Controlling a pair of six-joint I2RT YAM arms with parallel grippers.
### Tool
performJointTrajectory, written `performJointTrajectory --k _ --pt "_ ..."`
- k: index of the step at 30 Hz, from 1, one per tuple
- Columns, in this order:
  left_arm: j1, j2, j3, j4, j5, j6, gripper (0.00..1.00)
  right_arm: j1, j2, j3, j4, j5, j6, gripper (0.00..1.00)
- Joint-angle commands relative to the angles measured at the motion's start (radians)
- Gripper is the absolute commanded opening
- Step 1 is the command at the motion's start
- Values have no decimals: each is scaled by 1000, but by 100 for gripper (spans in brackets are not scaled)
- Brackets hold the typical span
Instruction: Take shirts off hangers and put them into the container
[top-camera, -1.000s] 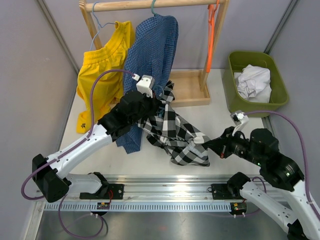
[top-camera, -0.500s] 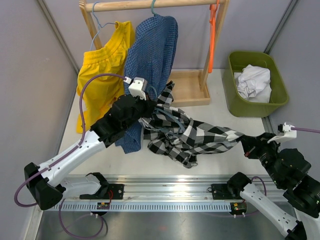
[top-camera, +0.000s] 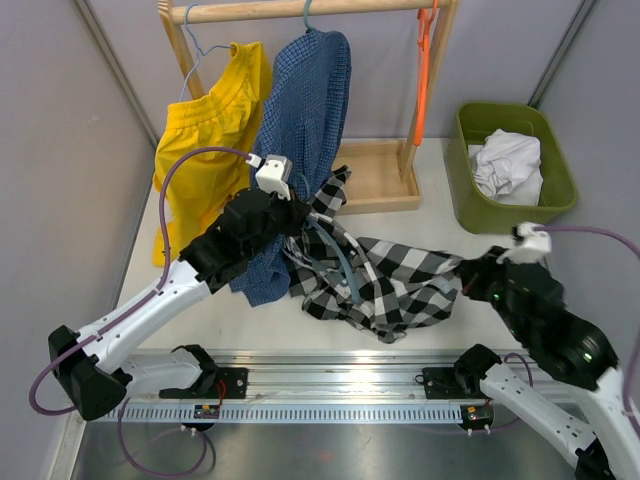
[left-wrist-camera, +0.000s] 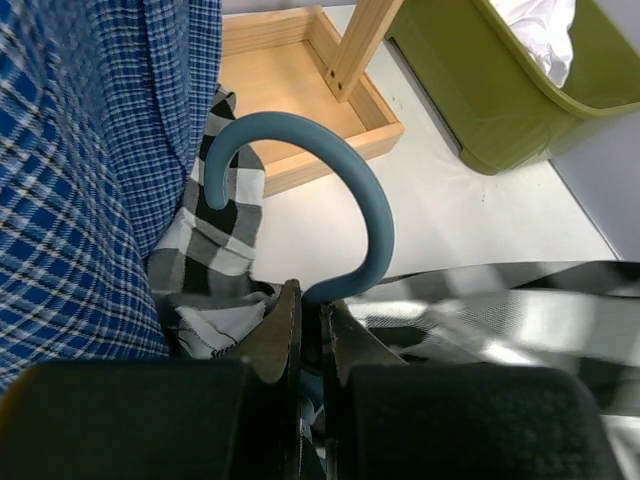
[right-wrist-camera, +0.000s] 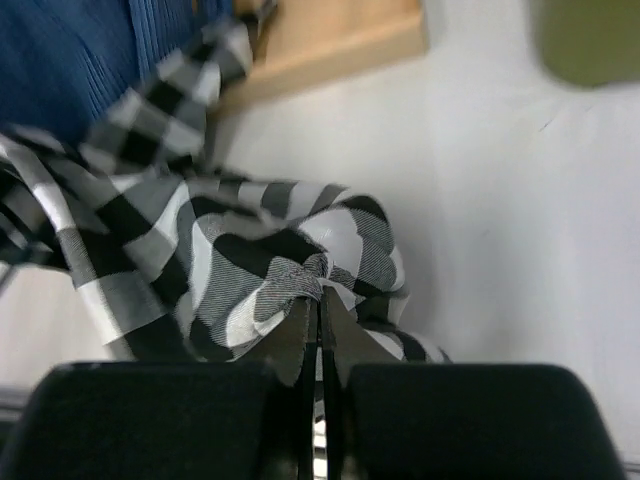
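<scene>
A black-and-white plaid shirt (top-camera: 400, 280) lies stretched across the table between my two grippers, with a slate-blue hanger (top-camera: 345, 275) still threaded in it. My left gripper (top-camera: 298, 225) is shut on the stem of that hanger just below its hook (left-wrist-camera: 372, 205). My right gripper (top-camera: 466, 280) is shut on a bunched fold of the plaid shirt (right-wrist-camera: 250, 250). A blue checked shirt (top-camera: 305, 110) hangs on the rail from a teal hanger (top-camera: 305, 12). An empty orange hanger (top-camera: 425, 70) hangs at the rail's right end. The olive-green container (top-camera: 505, 218) holds a white shirt (top-camera: 507, 165).
A yellow garment (top-camera: 215, 130) hangs at the left of the wooden rail (top-camera: 300, 8). The frame's wooden base tray (top-camera: 385, 175) sits behind the plaid shirt. Grey walls close both sides, and a metal rail runs along the near edge.
My right gripper pulled the plaid shirt out to the right, then came back slightly left and farther from me, letting the cloth slacken. The left arm shifted only a little with the hanger.
</scene>
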Motion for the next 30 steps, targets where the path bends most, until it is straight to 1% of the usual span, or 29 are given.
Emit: performJointTrajectory --k 1,2,3,5,6,8,9,11,13,15,16,19,21,22,24,25,26,28,29,30 --pt "12 -40 -1 41 103 -34 0 1 137 -124 178 -220 -15 0" --pt "10 -48 -7 55 146 -74 0 1 158 -147 247 -246 -15 0" --pt "9 -57 -10 85 226 -97 0 1 180 -176 274 -277 -18 0" --pt "7 -89 -25 124 300 -170 0 1 241 -195 349 -291 -21 0" --pt "7 -100 -31 170 364 -197 0 1 263 -210 375 -312 -26 0" --pt "6 -129 -39 210 415 -275 0 2 330 -222 439 -334 -34 0" --pt "6 -141 -51 257 450 -304 0 2 355 -232 462 -361 -41 0" --pt "7 -160 -71 311 484 -391 0 7 438 -238 516 -388 -41 0" --pt "9 -187 -83 360 503 -451 0 28 516 -244 547 -411 -45 0" --pt "13 -215 -94 403 518 -485 0 56 560 -247 588 -405 -43 0" --pt "23 -224 -93 411 524 -504 0 69 602 -246 597 -403 -43 0" --pt "59 -246 -67 354 530 -510 0 126 687 -232 602 -403 -48 0" --pt "87 -261 -62 290 520 -504 0 142 737 -209 582 -406 -54 0" --pt "113 -282 -60 268 509 -476 0 149 783 -201 573 -408 -55 0" --pt "118 -305 -34 119 382 -401 0 177 821 -187 550 -408 -57 0" --pt "118 -318 -19 62 327 -319 0 188 850 -183 547 -406 -57 0" --pt "118 -321 7 -39 212 -277 0 200 858 -175 536 -402 -55 0" --pt "118 -329 15 -119 100 -194 0 235 855 -164 522 -385 -52 0" --pt "118 -330 19 -187 19 -170 0 241 848 -157 503 -385 -54 18" --pt "118 -329 21 -222 -11 -154 0 252 819 -141 492 -388 -63 34"
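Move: The right gripper holds the checkered shirt's stretched end; the shirt's bunched body lies about 19 cm to its left, 3 cm ahead and some 23 cm below. From that hand the container is roughly 27 cm ahead and 17 cm right, low down. From the left gripper, holding the hanger, the shirt's body is about 10 cm back, 13 cm right and 22 cm below; the blue shirt hangs some 8 cm ahead and 4 cm left, about level. Bring the right gripper down about 20 cm and as far left, carrying the shirt's end to the bunched body and tipping the fingers some 30 degrees down, then start opening. Keep the left gripper shut on the hanger's neck and draw it back and up away from the shirt, rolling its left side down, then swing it left, easing forward and down as the roll starts to come back. ##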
